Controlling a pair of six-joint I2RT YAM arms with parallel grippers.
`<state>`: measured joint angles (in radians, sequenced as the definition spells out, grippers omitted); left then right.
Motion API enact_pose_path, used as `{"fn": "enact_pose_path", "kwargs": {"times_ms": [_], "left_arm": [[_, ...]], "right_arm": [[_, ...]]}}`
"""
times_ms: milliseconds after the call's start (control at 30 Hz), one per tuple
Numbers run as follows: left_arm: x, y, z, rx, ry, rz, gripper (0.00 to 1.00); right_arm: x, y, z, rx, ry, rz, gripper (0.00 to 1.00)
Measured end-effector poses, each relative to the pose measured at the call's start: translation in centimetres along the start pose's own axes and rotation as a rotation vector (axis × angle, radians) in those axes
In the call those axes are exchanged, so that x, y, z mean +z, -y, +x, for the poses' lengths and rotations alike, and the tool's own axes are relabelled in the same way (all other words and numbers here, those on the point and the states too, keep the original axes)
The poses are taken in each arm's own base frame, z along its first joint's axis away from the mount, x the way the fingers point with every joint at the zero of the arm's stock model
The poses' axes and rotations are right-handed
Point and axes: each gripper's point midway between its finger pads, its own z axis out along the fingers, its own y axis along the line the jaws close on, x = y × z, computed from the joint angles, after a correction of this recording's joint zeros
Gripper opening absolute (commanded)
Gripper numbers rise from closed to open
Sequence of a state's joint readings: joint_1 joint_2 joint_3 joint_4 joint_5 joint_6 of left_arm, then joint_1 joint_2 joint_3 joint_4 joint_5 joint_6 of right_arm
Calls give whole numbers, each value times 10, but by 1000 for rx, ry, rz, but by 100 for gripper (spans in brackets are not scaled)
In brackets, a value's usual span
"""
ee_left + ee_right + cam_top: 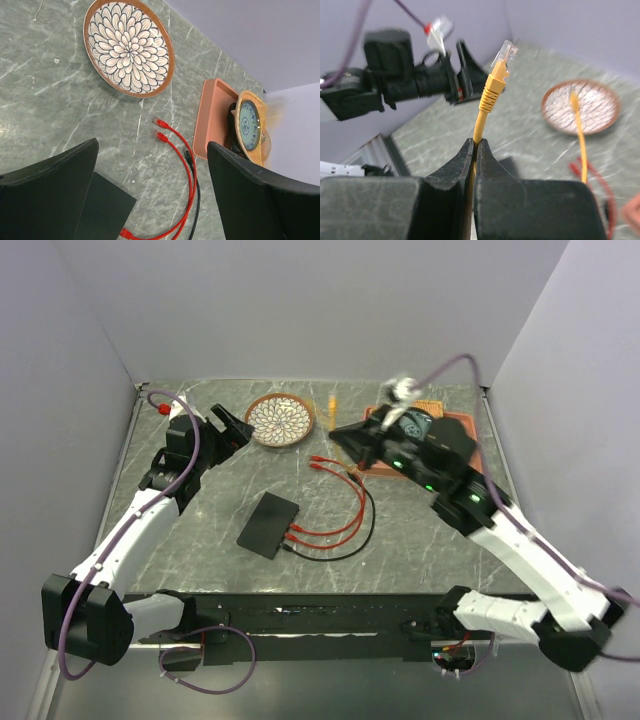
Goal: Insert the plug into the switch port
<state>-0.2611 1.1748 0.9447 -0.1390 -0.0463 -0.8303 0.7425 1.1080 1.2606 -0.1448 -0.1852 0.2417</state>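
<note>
The switch (268,524) is a flat black box lying mid-table, with two red cables (335,525) and a black cable plugged into its right edge. My right gripper (475,145) is shut on a yellow cable, and the cable's clear plug (503,52) stands up above the fingertips. From above, the right gripper (345,438) hovers right of the patterned plate, with the yellow cable (331,405) sticking out beyond it. My left gripper (152,145) is open and holds nothing, raised over the table at the back left (238,430). A corner of the switch (105,210) shows between its fingers.
A patterned plate (280,420) sits at the back centre. An orange tray (215,120) holding a small dish (249,125) stands at the back right, partly under the right arm. The free ends of the red cables (160,122) and the black cable (187,155) lie near the tray.
</note>
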Motion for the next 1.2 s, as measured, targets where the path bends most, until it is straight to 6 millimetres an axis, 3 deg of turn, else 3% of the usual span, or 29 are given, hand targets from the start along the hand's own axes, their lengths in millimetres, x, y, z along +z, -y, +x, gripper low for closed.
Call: {"fn": "enact_pose_path", "kwargs": {"times_ms": [167,333,400,500,533,733,767,833,967,1067,1167,1200], "left_arm": [[0,2,0,-4,-1,11,96],[0,7,0,-5,-3,31,96],[0,7,1,-6,-8,34,96],[3,7,3,-10,-19,37,96],[3,8,5,-14,-24,42,96],[9,11,13,-26,-57,71,96],[10,12,13,-26,-60,75,96],[11,12,15,-26,-66,78,96],[12,12,16,-26,-73,79,96],[14,12,18,-26,-80,79,96],[15,10,20,-26,-85,75,96],[15,10,20,-25,-86,75,96]], "right_arm": [[-59,-2,-50,-111,166,64,0],[-91,8,-53,-170,175,139,0],[-98,15,-39,-180,152,166,0],[-93,36,2,-172,73,227,0],[-88,46,25,-162,26,253,0],[-67,103,214,-87,-449,367,0],[-70,109,242,-76,-530,381,0],[-75,115,278,-60,-642,391,0],[-63,118,298,-59,-700,387,0],[-43,115,300,-65,-723,366,0],[-11,111,295,-80,-734,340,13],[0,110,293,-84,-734,334,29]]}}
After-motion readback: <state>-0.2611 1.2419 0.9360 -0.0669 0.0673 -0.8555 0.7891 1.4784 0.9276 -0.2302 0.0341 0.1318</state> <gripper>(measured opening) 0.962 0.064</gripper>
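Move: The right hand, holding the yellow plug high above the table with its fingers nearly level, has the switch about 14 cm to its left, 3 cm ahead and some 40 cm below. The loose red plugs lie about 17 cm ahead and 3 cm to its left, the plate about 28 cm ahead and 12 cm left, both on the table. From the open left hand, the switch lies about 9 cm back, 6 cm right and 24 cm below. The right hand keeps its pinch on the yellow cable just behind the plug and first swings on about 9 cm to the right, 4 cm back and 5 cm up, then plunges some 37 cm towards the switch's level, its fingers tipping about 45 degrees down. Near the bottom it stops sinking and eases forward and left, towards the port side of the switch, while the empty left hand shifts about 2 cm right and slightly down, still wide open. ##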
